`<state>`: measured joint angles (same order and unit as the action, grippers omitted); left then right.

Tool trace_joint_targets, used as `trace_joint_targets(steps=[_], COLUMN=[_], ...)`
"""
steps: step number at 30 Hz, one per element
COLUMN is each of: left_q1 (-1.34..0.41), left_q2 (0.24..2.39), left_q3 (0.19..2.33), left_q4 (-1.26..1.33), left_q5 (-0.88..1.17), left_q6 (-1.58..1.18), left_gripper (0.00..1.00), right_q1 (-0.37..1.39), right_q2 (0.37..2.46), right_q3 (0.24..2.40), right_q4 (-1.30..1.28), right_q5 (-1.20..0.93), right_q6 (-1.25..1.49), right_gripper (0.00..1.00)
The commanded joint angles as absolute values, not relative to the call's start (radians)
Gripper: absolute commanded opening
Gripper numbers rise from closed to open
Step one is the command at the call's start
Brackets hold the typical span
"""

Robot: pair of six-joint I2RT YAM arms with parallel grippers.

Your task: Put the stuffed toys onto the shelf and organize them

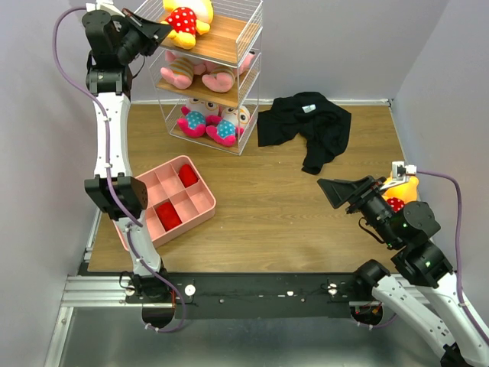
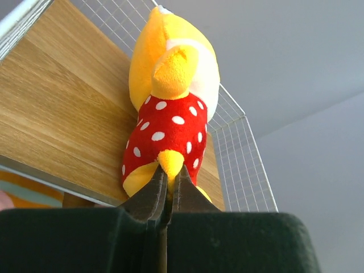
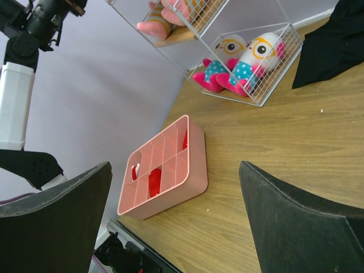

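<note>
The shelf (image 1: 233, 37) stands at the back left. A yellow stuffed toy in a red polka-dot outfit (image 1: 186, 19) (image 2: 170, 122) lies on its top board (image 2: 62, 108). My left gripper (image 1: 163, 30) (image 2: 169, 170) is shut on one of that toy's yellow limbs at the board's front edge. Two pink striped toys (image 1: 200, 73) lie on the middle tier. Two white-faced toys with glasses (image 1: 214, 122) (image 3: 250, 60) sit on the bottom tier. Another yellow toy (image 1: 403, 189) lies at the right, partly hidden behind my right arm. My right gripper (image 1: 334, 191) (image 3: 175, 166) hangs open over the table and holds nothing.
A pink compartment tray (image 1: 200, 208) (image 3: 170, 196) with red items sits at the front left. A black cloth (image 1: 309, 126) (image 3: 333, 45) lies at the back, right of the shelf. Walls close in the left, back and right sides.
</note>
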<state>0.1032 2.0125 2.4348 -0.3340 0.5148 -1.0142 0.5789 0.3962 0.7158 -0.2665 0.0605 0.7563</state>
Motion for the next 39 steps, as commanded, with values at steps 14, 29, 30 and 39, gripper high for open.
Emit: trace_joint_targets(steps=[14,29,30,39], left_q1=[0.136,0.158,0.16,0.167], left_q2=[2.045,1.973,1.967,1.918], left_q3=[2.454,2.381,2.381,2.375], left_q4=[-0.229,-0.204,-0.198,-0.173], left_q5=[0.426,0.394,0.394,0.368], left_q6=[-0.989,-0.968,-0.969,-0.973], left_gripper=[0.47,0.68,0.69,0.78], right_q1=[0.578,0.58,0.58,0.578], right_q2=[0.387,0.402,0.403,0.413], right_q3=[0.706,0.707,0.707,0.716], right_q4=[-0.27,-0.262,-0.262,-0.273], right_q5=[0.087,0.077,0.077,0.067], right_q6=[0.767,0.765,0.764,0.764], right_gripper=[1.0,1.0,1.0,1.0])
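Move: The left hand still grips the foot of the yellow toy in the red dotted dress; the toy's middle is about 8 cm ahead and 5 cm to the right, roughly level. The middle of the top shelf board lies some 4 cm ahead, 6 cm right and 3 cm below. On the shelf beneath, one pink toy sits about 5 cm ahead, 1 cm right, the other 3 cm ahead, 12 cm right, both some 17 cm down. From the idle right hand the yellow toy is roughly 43 cm ahead, 37 cm left and 17 cm higher. The left hand opens its shut fingers to about three-quarters wide and lets go of the yellow toy's foot on the top shelf, easing left by about 5 cm while first edging 2 to 3 cm forward. With the wrist turning some 10 degrees counter-clockwise, the opened hand dips slightly, then starts to draw back and lift by a couple of centimetres at the shelf's front edge. ##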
